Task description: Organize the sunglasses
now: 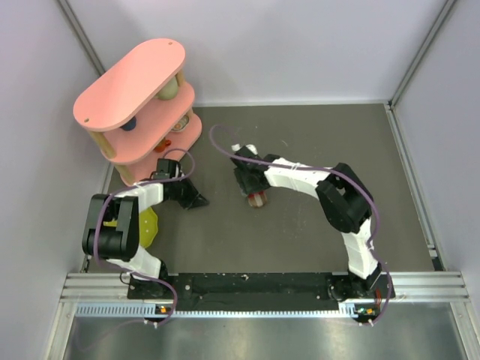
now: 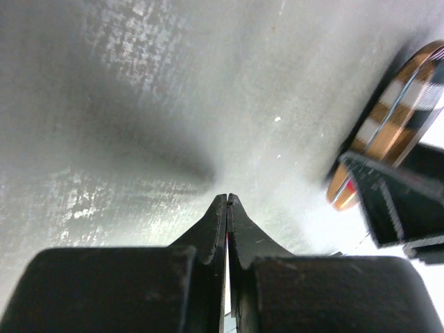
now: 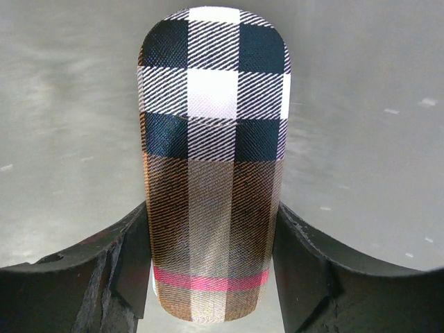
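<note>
The sunglasses are out of view in every frame. A brown, black and white plaid case point(image 3: 211, 173) with a pink stripe runs lengthwise away from the right wrist camera. My right gripper point(image 3: 211, 267) is shut on it, one finger pressing each long side near the case's near end. From above, the case point(image 1: 257, 199) shows just under the right gripper point(image 1: 251, 187) at mid-table. My left gripper point(image 2: 227, 198) is shut on nothing, its tips close to the grey table. The case's edge point(image 2: 388, 121) appears at the right of the left wrist view.
A pink three-tier shelf point(image 1: 139, 97) holding small items stands at the back left. A yellow object point(image 1: 149, 225) lies by the left arm's base. The left gripper point(image 1: 196, 200) sits left of the case. Grey walls enclose the table point(image 1: 315, 142).
</note>
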Tool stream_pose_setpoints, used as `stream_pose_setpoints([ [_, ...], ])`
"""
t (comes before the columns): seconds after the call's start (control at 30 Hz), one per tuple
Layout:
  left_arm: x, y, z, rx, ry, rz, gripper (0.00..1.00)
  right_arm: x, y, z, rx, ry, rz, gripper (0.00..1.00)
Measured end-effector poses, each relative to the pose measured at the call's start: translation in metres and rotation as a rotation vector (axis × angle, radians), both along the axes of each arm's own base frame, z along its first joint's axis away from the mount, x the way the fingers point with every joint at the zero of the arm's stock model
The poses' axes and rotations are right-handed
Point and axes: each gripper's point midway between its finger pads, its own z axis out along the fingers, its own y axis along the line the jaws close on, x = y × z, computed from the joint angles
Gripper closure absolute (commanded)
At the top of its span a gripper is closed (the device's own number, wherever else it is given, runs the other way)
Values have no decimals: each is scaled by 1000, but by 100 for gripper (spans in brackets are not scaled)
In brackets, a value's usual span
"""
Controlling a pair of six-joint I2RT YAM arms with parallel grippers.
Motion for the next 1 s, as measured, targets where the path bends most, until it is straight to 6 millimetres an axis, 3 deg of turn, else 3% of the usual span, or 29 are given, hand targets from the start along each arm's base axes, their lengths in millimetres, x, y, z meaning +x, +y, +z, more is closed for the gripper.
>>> stream_pose_setpoints([
  [0.2,-1,-1,9,1,-37,-30,90,35,-80,0,1,-4,-256,54],
  [0.33,-1,-1,11,1,-50,-45,79,58,-122,1,-39,-34,-378,30],
  [0.37,-2,-1,11,2,-50,-49,72,60,-129,2,-53,-44,-392,26],
  [0.5,-3,-1,11,7,-55,-65,47,65,-135,1,-87,-66,-406,1],
  [0.6,-2,-1,14,10,-67,-76,37,66,-136,3,-97,-78,-404,1],
  [0.77,4,-2,39,22,-157,-103,32,65,-138,13,-97,-88,-400,1],
  [0.87,10,-3,60,34,-229,-128,30,63,-139,42,-56,-127,-404,1],
  [1.0,16,-3,94,65,-335,-172,21,53,-147,109,69,-234,-427,1],
])
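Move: The right hand already grips the plaid case near its red-banded end; the case's middle lies about 3 cm ahead of the hand point and 1 cm to its left, at the same height. The bare patch of table where the case goes is some 9 cm ahead of that hand, 14 cm to its right and 2 cm down. From the left hand, the case's middle is about 5 cm ahead and 17 cm to the right, level in height. Rightward and somewhat forward, about 15 cm in one quick low sweep, the right hand slides the plaid case along the table, turning clockwise some 25 degrees. There its fingers open wide, let go of the case and rise about 11 cm straight off it. Meanwhile the empty left hand opens roughly three quarters, then lifts 9 cm, its fingers tilting up towards forward. ##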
